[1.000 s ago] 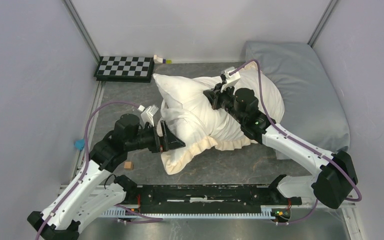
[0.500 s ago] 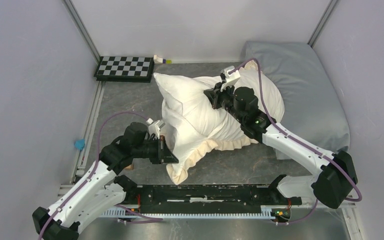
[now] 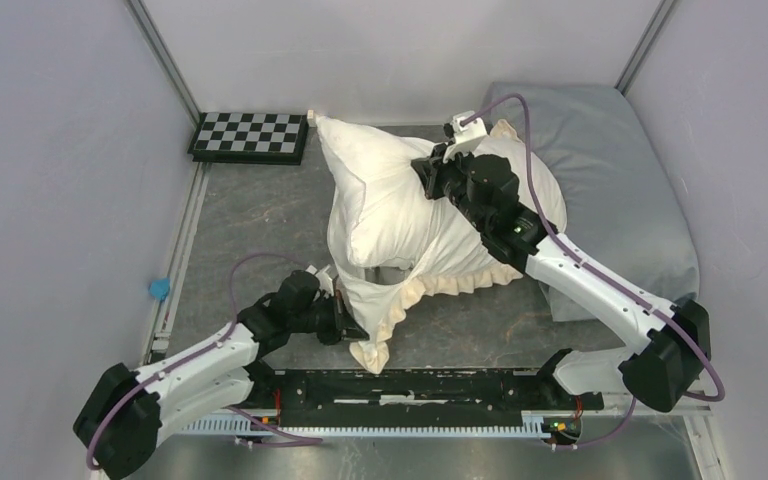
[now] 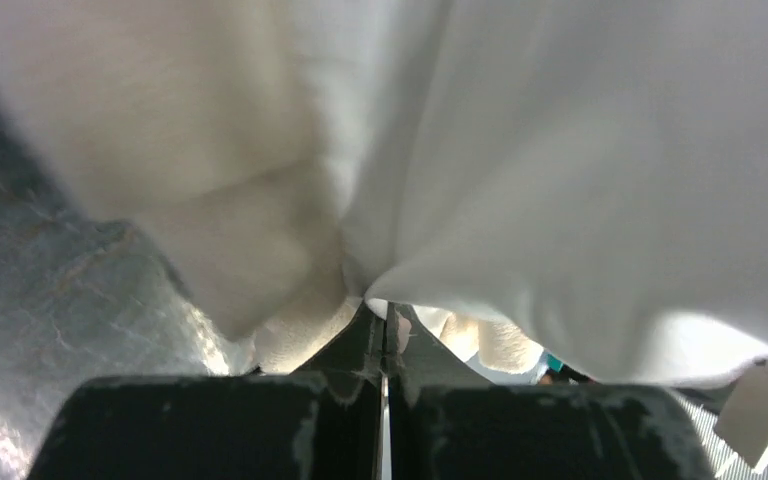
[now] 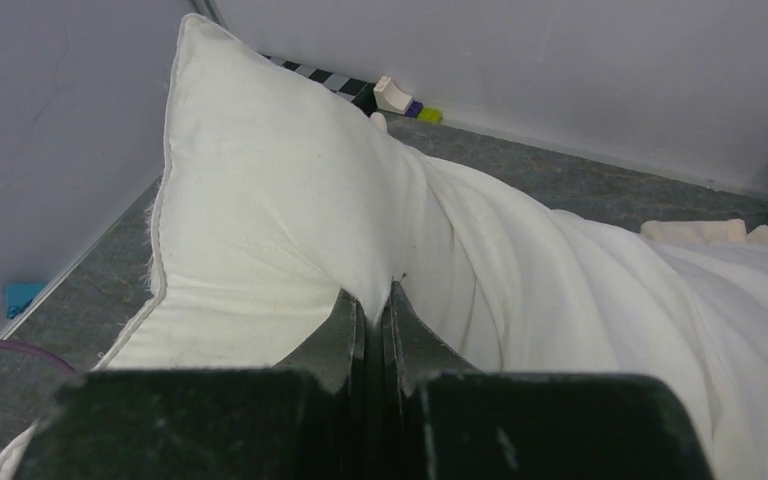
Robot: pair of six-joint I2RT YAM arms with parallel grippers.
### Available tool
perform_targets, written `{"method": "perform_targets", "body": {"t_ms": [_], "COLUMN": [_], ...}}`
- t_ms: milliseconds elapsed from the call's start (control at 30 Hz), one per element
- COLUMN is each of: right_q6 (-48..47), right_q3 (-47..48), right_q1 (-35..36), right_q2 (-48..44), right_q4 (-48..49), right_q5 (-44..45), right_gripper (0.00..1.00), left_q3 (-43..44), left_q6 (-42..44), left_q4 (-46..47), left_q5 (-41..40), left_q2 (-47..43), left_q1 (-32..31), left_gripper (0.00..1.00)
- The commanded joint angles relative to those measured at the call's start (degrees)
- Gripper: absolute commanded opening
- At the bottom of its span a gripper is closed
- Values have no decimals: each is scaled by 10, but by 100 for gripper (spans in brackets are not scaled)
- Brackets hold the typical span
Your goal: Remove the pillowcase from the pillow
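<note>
The plump white pillow [image 3: 380,200] lies across the middle of the table, its bare corner toward the back wall. The cream pillowcase [image 3: 390,305], with a ruffled frill, still covers its near and right part and hangs stretched toward the near edge. My left gripper [image 3: 352,326] is shut on the pillowcase [image 4: 520,180] at its near-left edge, with fabric pinched between the fingertips [image 4: 365,335]. My right gripper [image 3: 430,178] is shut on the pillow [image 5: 260,220], pinching a fold of its white cover. In the right wrist view a bit of frill [image 5: 695,230] shows at the right.
A pale blue-grey pillow [image 3: 610,170] lies along the right wall. A checkerboard [image 3: 250,135] sits at the back left, with small blocks [image 5: 397,97] beside it. A teal object [image 3: 159,288] lies by the left wall. Grey walls close in on three sides.
My left gripper shut on the pillowcase edge. The pillow's bare corner swung toward the back wall. The right gripper kept its grip.
</note>
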Motion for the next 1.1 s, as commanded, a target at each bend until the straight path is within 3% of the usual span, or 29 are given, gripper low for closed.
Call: {"method": "perform_targets", "body": {"t_ms": [0,267,400,500,533,600,700,767,800,900,1067], "right_q6": [-30,-57,-53,-52,-52,-51,-43,-33,-29,-19,0], "right_q3": [87,137,129,106,98,74,39,20,12,4,-18], "right_q1": [-36,-37,-37,-37,-37,-37,-37,-37,-36,-37,-36], "right_q2": [-15,-29,-48,-64,-69,-79,-89,-87,-84,-74,-70], "right_q4": [56,43,43,47,48,53,62,69,72,74,93], "right_q5": [118,137,118,97,92,75,44,15,4,-17,-70], "right_gripper": [0,0,0,0,0,0,0,0,0,0,0], "left_q3": [-34,-50,-43,0,19,55,116,161,186,256,330], "left_q6": [-40,-48,-39,-19,-14,-1,16,27,33,56,74], "left_q4": [91,209,199,114,74,-11,-116,-181,-204,-256,-233], "left_q5": [-50,-67,-102,-103,-114,-148,-213,-252,-271,-291,-250], "left_q2": [76,185,182,137,112,29,-88,-136,-150,-151,-94], "left_q1": [-19,-30,-30,-30,-30,-30,-29,-29,-29,-29,-29], "left_gripper": [2,2,2,4,9,27,76,95,99,100,100]}}
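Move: Down near the arms, the left hand still pinches the pillowcase's ruffled opening; the loose ruffled corner hangs about 4 cm back, 2 cm right and 4 cm below its fingers, and the bulging near corner of the pillow is some 7 cm ahead, 1 cm left and 13 cm above. The right hand still grips the pillow up high: the case edge pinched by the left hand is roughly 22 cm back, 10 cm left and 27 cm lower, the pillow's far corner about 10 cm ahead, 18 cm left and 3 cm higher. Dragging the pinched case edge forward, right and slightly down, about 5 cm in all, the left hand then opens wide, lets go and climbs some 20 cm, drifting left and tipping its fingers up, to beside the pillow's near corner. The right hand keeps its grip and hoists the pillow about 8 cm, swinging a little right and back and tilting up some 10 degrees, before sinking 2 cm and easing left. ##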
